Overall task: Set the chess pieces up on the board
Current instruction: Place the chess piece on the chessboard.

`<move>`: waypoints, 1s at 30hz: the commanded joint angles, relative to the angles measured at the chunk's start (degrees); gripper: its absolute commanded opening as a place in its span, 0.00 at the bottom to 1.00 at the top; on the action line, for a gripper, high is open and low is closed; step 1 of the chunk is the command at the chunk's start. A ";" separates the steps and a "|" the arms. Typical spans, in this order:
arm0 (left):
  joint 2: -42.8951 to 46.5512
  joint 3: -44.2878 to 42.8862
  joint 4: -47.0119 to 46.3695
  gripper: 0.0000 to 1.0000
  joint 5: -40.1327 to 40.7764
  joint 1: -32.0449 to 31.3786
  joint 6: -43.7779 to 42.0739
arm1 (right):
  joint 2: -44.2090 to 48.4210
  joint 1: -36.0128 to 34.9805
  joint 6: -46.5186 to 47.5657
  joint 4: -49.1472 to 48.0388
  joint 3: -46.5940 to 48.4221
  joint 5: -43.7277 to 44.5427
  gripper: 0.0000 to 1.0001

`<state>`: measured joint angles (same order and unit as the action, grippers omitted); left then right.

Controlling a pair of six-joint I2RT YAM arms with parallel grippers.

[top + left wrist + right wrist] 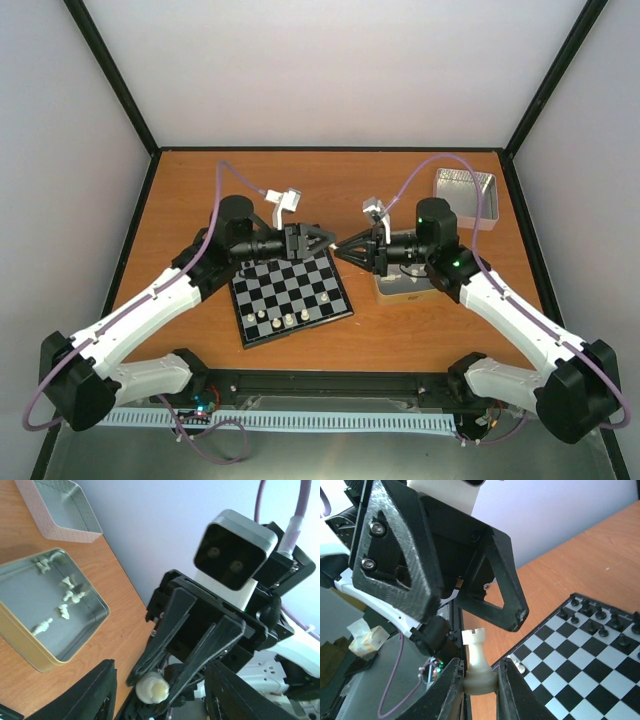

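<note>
My right gripper (480, 674) is shut on the base of a cream-white rook (481, 652), held upright in the air over the far right corner of the board (580, 672). In the left wrist view the same rook (152, 689) shows end-on between the right arm's fingers. My left gripper (161, 672) faces it, open, its fingers (496, 587) apart on either side of the rook's line without touching it. From the top view both grippers (325, 240) (343, 250) meet tip to tip over the board's far right corner (335, 262). Several white pieces (290, 320) stand on the board's near rows.
Black chessmen (592, 615) fill the board's far rows. A gold-sided tin (95, 611) with several loose white pieces (70, 597) lies on the table under the right arm. A second, empty tin (465, 185) stands at the back right. White walls close in the table.
</note>
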<state>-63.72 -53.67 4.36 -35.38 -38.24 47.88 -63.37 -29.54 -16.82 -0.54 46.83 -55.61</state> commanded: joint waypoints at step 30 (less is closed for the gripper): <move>-1.21 2.71 -0.22 0.07 -3.84 0.18 -1.45 | -3.38 -1.82 3.98 3.50 2.87 -0.67 0.23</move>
<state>-64.77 -50.37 3.20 -39.92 -37.89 48.12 -66.72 -30.89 -14.06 2.39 48.10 -56.58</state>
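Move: The white rook, held by its base in the right fingers, lies only some 3 cm to the right of the left hand, about 1 cm back and 1 cm lower. The left gripper it is offered to is about 4 cm left of the right hand, 2 cm ahead and 1 cm up. Counted from the right hand, far below at about 27 cm, the chessboard's middle is roughly 10 cm ahead and 13 cm left, and the tin 15 cm ahead and 15 cm right. Down and slightly back goes the left hand: it first draws back about 1 cm, then sinks some 2.5 cm around the rook's free top end, its half-open fingers closing until they pinch the rook there. The right hand keeps its grip on the base, sinking about 1.5 cm and edging 1 cm left to feed the rook in between the left fingers. ##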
